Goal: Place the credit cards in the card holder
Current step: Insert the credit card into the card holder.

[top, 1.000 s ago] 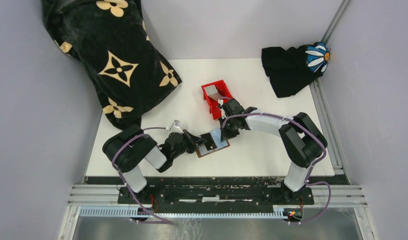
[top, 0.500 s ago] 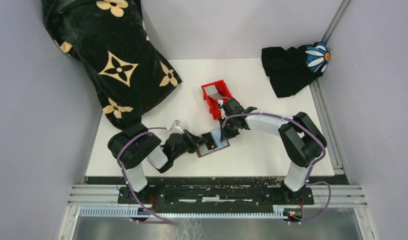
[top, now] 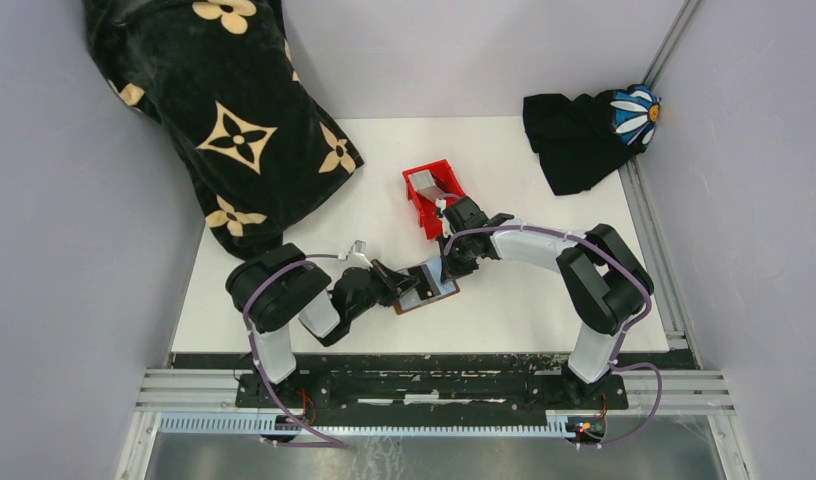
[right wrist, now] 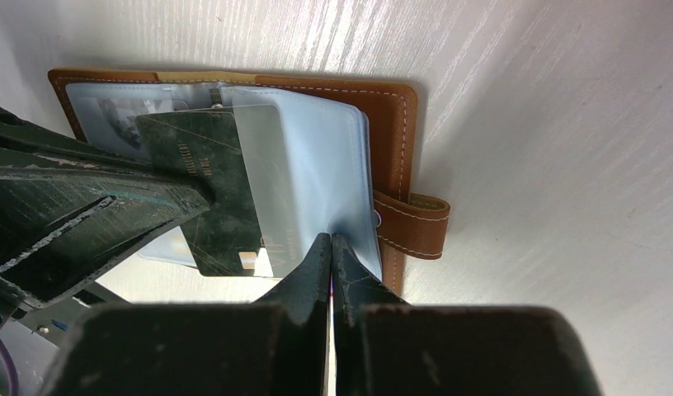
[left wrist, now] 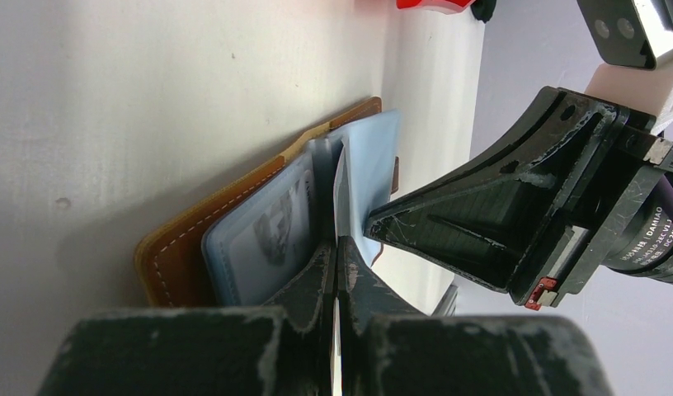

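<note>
The brown card holder (right wrist: 395, 124) lies open on the white table, its clear sleeves fanned out (top: 412, 303). My left gripper (left wrist: 336, 244) is shut on a dark credit card (right wrist: 209, 198) with a gold chip, seen edge-on (left wrist: 341, 177) in the left wrist view. The card's far end sits partly inside a sleeve. My right gripper (right wrist: 331, 239) is shut on the edge of a clear sleeve (right wrist: 317, 165), holding it lifted off the card holder (left wrist: 176, 247). In the top view the left gripper (top: 402, 287) and the right gripper (top: 446, 270) meet over the holder.
A red bin (top: 421, 200) with a grey card (top: 431, 181) in it stands just behind the right gripper. A black cloth with gold flowers (top: 224, 110) covers the back left. A black cloth with a daisy (top: 584, 130) lies at the back right.
The left arm's base and elbow have swung a little to the right, moving the card a little toward the holder. The right arm has stayed in place.
</note>
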Robot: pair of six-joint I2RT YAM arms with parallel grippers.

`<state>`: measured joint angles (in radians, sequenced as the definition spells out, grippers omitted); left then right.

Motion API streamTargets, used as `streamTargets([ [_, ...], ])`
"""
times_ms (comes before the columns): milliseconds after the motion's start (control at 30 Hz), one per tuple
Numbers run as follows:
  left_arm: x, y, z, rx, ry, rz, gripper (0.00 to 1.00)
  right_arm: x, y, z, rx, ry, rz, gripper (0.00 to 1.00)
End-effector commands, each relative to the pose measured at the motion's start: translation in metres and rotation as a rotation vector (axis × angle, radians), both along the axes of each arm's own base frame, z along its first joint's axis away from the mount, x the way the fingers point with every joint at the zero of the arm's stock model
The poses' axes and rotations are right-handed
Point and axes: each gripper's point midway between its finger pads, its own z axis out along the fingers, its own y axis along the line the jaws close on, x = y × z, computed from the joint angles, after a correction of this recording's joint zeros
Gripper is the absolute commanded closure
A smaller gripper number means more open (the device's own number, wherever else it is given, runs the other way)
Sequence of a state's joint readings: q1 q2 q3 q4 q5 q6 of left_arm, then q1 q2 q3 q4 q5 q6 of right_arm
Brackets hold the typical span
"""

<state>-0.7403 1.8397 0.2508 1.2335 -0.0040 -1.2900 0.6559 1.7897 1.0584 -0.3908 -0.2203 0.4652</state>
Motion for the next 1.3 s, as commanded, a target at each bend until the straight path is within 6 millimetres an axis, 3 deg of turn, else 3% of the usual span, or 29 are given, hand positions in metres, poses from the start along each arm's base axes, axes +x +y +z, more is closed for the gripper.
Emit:
streamTargets([
  [0,-0.001,-0.001,-0.014,0.028,0.044,0.013,0.97,0.006,0.005,-0.001,0.002,-0.014,0.007,0.99],
  [300,0.000,-0.008,-0.025,0.048,0.066,0.006,0.97,0.009,0.005,0.006,0.009,-0.031,0.004,0.98],
  [600,0.001,-0.004,-0.036,0.091,0.087,0.029,0.97,0.019,0.002,0.031,0.001,-0.112,-0.010,0.83],
  [933,0.000,0.001,-0.044,0.141,0.093,0.032,0.97,0.029,-0.016,0.051,-0.071,-0.196,-0.043,0.74],
  [1267,-0.002,0.000,-0.048,0.172,0.105,0.007,0.89,0.027,-0.026,0.030,-0.149,-0.168,-0.044,0.74],
])
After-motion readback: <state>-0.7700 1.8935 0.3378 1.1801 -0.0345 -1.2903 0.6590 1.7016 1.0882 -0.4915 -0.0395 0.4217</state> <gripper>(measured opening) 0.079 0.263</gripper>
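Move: Just ahead of the left hand, which already pinches the black card, the clear pocket on the card holder's right page lies about 2 cm forward, 5 cm right and 1 cm below. The holder's left page is some 1 cm back, level sideways and 2 cm below; the red box stands roughly 17 cm forward and 4 cm right. For the right hand, shut fingertips on that pocket, its middle is about 2 cm forward, 2 cm left and 1 cm lower. Feeding the held black card deeper into the clear pocket, the left hand slides about 2 cm right, with some forward and a little down, its fingers only starting to loosen at the end. The right hand first stays with its shut fingertips on the pocket, then opens partway and comes free, moving some 4 cm right, up and forward with about 10 degrees of tilt. ##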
